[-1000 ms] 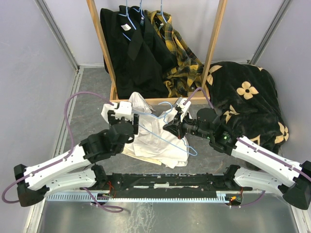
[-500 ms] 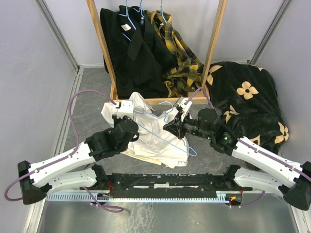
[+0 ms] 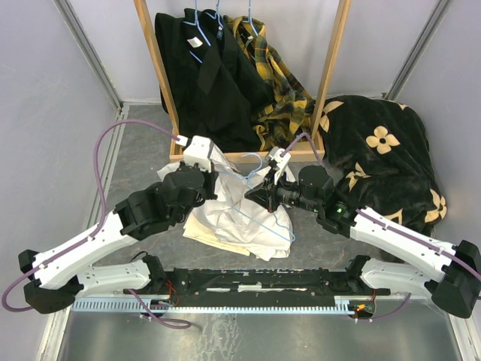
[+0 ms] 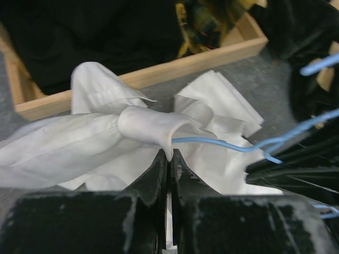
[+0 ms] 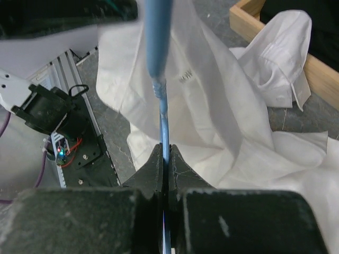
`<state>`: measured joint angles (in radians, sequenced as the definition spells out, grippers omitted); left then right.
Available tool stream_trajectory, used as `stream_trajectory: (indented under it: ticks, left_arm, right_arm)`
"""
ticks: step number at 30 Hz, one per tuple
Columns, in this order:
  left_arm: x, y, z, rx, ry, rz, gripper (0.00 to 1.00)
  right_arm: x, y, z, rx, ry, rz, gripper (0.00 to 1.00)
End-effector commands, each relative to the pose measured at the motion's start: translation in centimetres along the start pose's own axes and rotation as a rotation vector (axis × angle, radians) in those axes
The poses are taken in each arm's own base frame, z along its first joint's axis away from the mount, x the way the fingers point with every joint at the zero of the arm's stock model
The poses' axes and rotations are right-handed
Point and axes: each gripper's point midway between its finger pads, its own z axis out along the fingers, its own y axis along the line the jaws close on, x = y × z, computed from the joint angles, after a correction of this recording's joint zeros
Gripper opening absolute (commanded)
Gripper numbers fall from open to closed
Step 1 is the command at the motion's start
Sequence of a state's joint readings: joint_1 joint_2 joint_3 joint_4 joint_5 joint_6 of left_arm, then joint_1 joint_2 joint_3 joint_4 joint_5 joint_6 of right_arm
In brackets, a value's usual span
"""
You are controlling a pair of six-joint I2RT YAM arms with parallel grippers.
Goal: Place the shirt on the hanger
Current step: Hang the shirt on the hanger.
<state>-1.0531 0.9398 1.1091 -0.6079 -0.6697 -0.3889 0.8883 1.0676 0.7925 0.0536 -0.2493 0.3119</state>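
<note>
The white shirt (image 3: pixel 225 219) lies crumpled on the grey floor in front of the wooden rack. My left gripper (image 4: pixel 169 154) is shut on a fold of the shirt (image 4: pixel 79 137), pinched up at its edge. One arm of the light-blue wire hanger (image 4: pixel 222 144) runs into that fold. In the top view the left gripper (image 3: pixel 208 180) sits over the shirt's upper left part. My right gripper (image 5: pixel 165 151) is shut on the hanger (image 5: pixel 161 100) wire, above the shirt (image 5: pixel 222 121). From above, the right gripper (image 3: pixel 257 194) holds the hanger (image 3: pixel 279 228) tilted across the cloth.
A wooden rack frame (image 3: pixel 248 156) stands just behind the shirt, with black garments (image 3: pixel 210 83) and a plaid shirt (image 3: pixel 278 90) on blue hangers. A black flowered blanket (image 3: pixel 383 150) is heaped at the right. Grey walls close both sides; a black rail (image 3: pixel 255 282) runs along the near edge.
My left gripper went from open to shut on a fold of the shirt and moved up toward the rack, lifting cloth. The right gripper shifted the hanger slightly left.
</note>
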Motion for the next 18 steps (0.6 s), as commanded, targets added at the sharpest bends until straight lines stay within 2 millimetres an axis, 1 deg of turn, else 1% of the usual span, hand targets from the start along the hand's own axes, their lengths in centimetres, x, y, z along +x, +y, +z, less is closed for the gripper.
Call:
stream_trajectory:
  ticks: [1, 6, 9, 11, 14, 16, 18]
  left_arm:
    - [-0.4, -4.1, -0.5, 0.188, 0.062, 0.001, 0.03]
    - [-0.8, -5.8, -1.0, 0.255, 0.061, 0.001, 0.03]
    - [-0.5, -6.7, -1.1, 0.289, 0.077, 0.018, 0.03]
    - [-0.2, -7.6, -1.2, 0.307, 0.091, 0.035, 0.03]
    - [-0.2, -9.4, -1.5, 0.333, 0.098, 0.059, 0.03]
    - [-0.2, -10.6, -2.0, 0.342, 0.096, 0.086, 0.03]
    - [-0.3, -11.3, -2.5, 0.333, 0.088, 0.118, 0.03]
  right_arm:
    - [-5.0, 1.3, 0.1, -0.041, -0.182, 0.003, 0.0]
    - [-5.3, 0.5, -0.2, -0.008, -0.292, 0.073, 0.0]
    - [-5.8, 0.2, -0.6, 0.0, -0.369, 0.098, 0.0]
    - [-6.3, 0.2, -0.8, -0.002, -0.397, 0.098, 0.0]
    - [-6.9, -0.1, -0.9, 0.009, -0.445, 0.078, 0.0]
    - [-7.7, 0.0, -1.4, 0.004, -0.5, 0.052, 0.0]
    - [-8.7, 0.2, -2.1, -0.003, -0.555, 0.013, 0.0]
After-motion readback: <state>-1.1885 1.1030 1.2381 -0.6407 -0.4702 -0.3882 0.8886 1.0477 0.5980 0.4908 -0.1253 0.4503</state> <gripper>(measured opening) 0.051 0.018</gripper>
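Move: The hanger's neck lies about 8 cm to the right of the left hand, level fore and aft and some 3 cm lower. Its hook top is roughly 12 cm right and 6 cm ahead of the left hand. The hanger's far end is about 21 cm right and 16 cm back of it, lower too. From the right hand, the shirt edge pinched by the left fingers is about 10 cm left, 4 cm ahead and 5 cm higher. The shirt edge, still pinched in the left fingers, is drawn over the hanger's left arm towards its neck and the right fingers: the left hand pulls about 8 cm to the right and 4 cm back, swinging clockwise by nearly 20 degrees. The right hand keeps its grip on the hanger, edges a little forward and up, and tilts its left-pointing fingers upward by some 15 degrees. ##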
